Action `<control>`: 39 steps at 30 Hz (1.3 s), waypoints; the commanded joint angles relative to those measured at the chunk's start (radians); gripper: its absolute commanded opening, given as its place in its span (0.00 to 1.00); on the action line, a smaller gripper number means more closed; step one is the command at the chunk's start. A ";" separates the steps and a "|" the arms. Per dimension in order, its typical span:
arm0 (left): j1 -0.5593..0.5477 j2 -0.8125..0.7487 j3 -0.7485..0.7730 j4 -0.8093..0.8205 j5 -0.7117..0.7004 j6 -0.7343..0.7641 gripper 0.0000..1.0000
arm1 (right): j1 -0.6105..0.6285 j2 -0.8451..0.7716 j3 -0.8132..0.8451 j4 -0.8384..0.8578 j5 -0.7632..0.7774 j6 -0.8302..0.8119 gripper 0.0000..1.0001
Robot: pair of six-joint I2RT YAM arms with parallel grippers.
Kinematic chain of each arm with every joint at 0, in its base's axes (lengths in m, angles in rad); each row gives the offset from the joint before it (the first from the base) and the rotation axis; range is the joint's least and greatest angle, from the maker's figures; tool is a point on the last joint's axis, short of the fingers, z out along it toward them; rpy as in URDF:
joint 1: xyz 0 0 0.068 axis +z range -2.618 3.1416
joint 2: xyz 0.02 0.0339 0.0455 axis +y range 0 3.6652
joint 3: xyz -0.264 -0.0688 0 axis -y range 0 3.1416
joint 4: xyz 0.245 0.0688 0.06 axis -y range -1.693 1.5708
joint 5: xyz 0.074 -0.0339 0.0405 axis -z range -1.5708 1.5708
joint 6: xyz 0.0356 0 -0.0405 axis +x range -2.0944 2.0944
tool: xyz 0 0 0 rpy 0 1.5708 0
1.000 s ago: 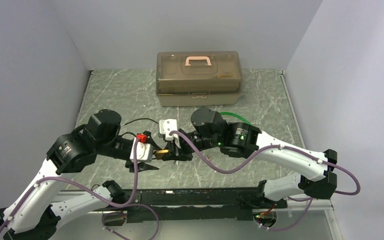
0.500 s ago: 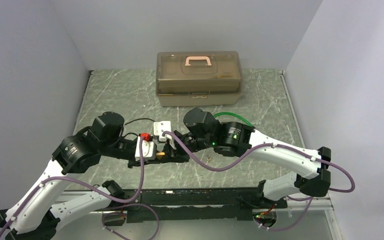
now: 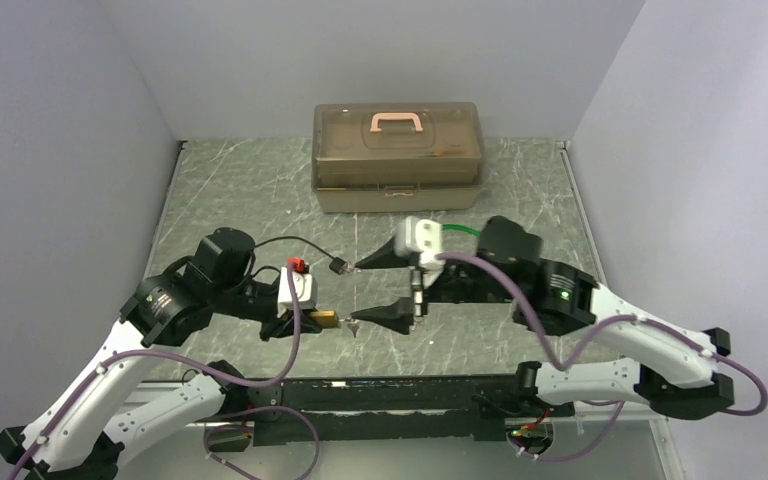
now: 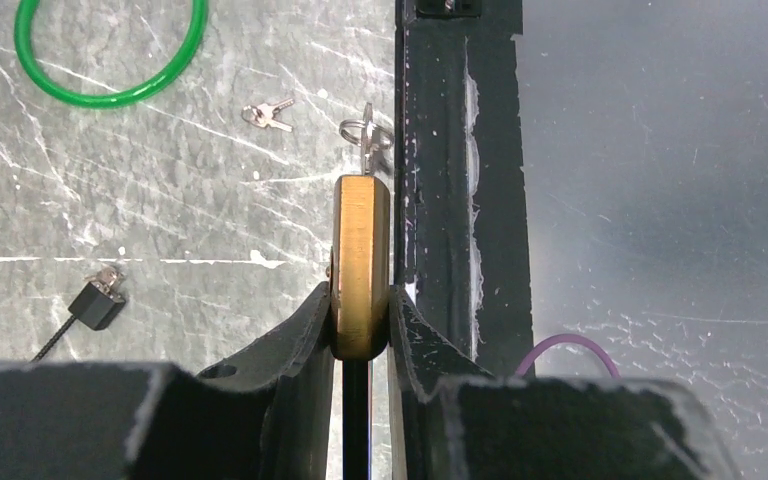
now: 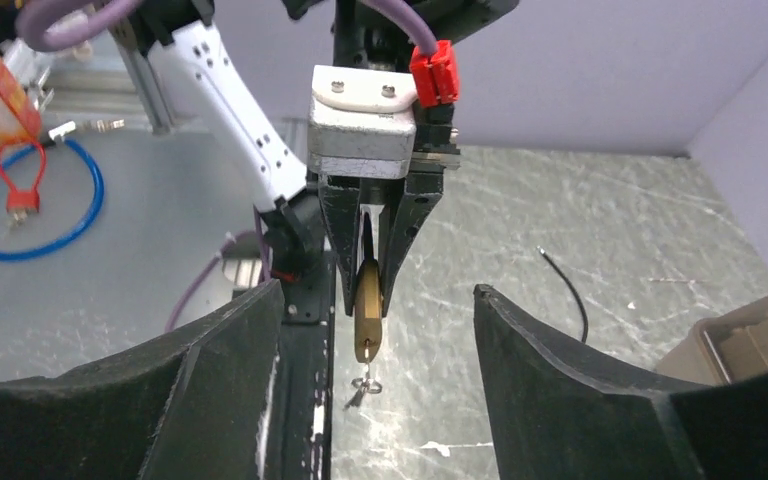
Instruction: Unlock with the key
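A brass padlock (image 4: pixel 360 265) is pinched flat between the fingers of my left gripper (image 4: pixel 358 300), which is shut on it well above the table. A small key (image 4: pixel 367 152) sticks out of its keyhole, with a ring hanging from it. From above, the padlock (image 3: pixel 322 320) pokes out of the left gripper (image 3: pixel 310 321) and the key (image 3: pixel 355 325) points right. My right gripper (image 3: pixel 353 294) stands open, facing the key, its lower fingertip close beside the ring. In the right wrist view the padlock (image 5: pixel 366 315) and key (image 5: pixel 364 385) hang between the spread fingers (image 5: pixel 210 390), touching neither.
A translucent brown toolbox (image 3: pixel 397 158) with a pink handle stands at the back. A black cable with a plug (image 3: pixel 338 266), a green ring (image 4: pixel 110 50) and a spare pair of keys (image 4: pixel 267 113) lie on the table. A black rail (image 3: pixel 390 392) runs along the front edge.
The left gripper closed on the padlock. The right gripper let go, opened wide and drew back to the right, leaving the key in the lock.
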 commanded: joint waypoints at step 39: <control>0.062 0.009 0.154 0.067 0.155 -0.022 0.00 | -0.155 -0.020 -0.138 0.041 -0.184 0.107 0.29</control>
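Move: The brass padlock is held in the left fingers. The key in its keyway hangs about 4 cm left, 10 cm below and 1 cm back of the right hand; the padlock body is some 8 cm left, 8 cm down and 1 cm back. From the left hand the key sits about 6 cm to the right and 3 cm lower, neither ahead nor back. Right hand sinks about 5 cm towards the key, half-closing its fingers; left raises the padlock some 4 cm. ##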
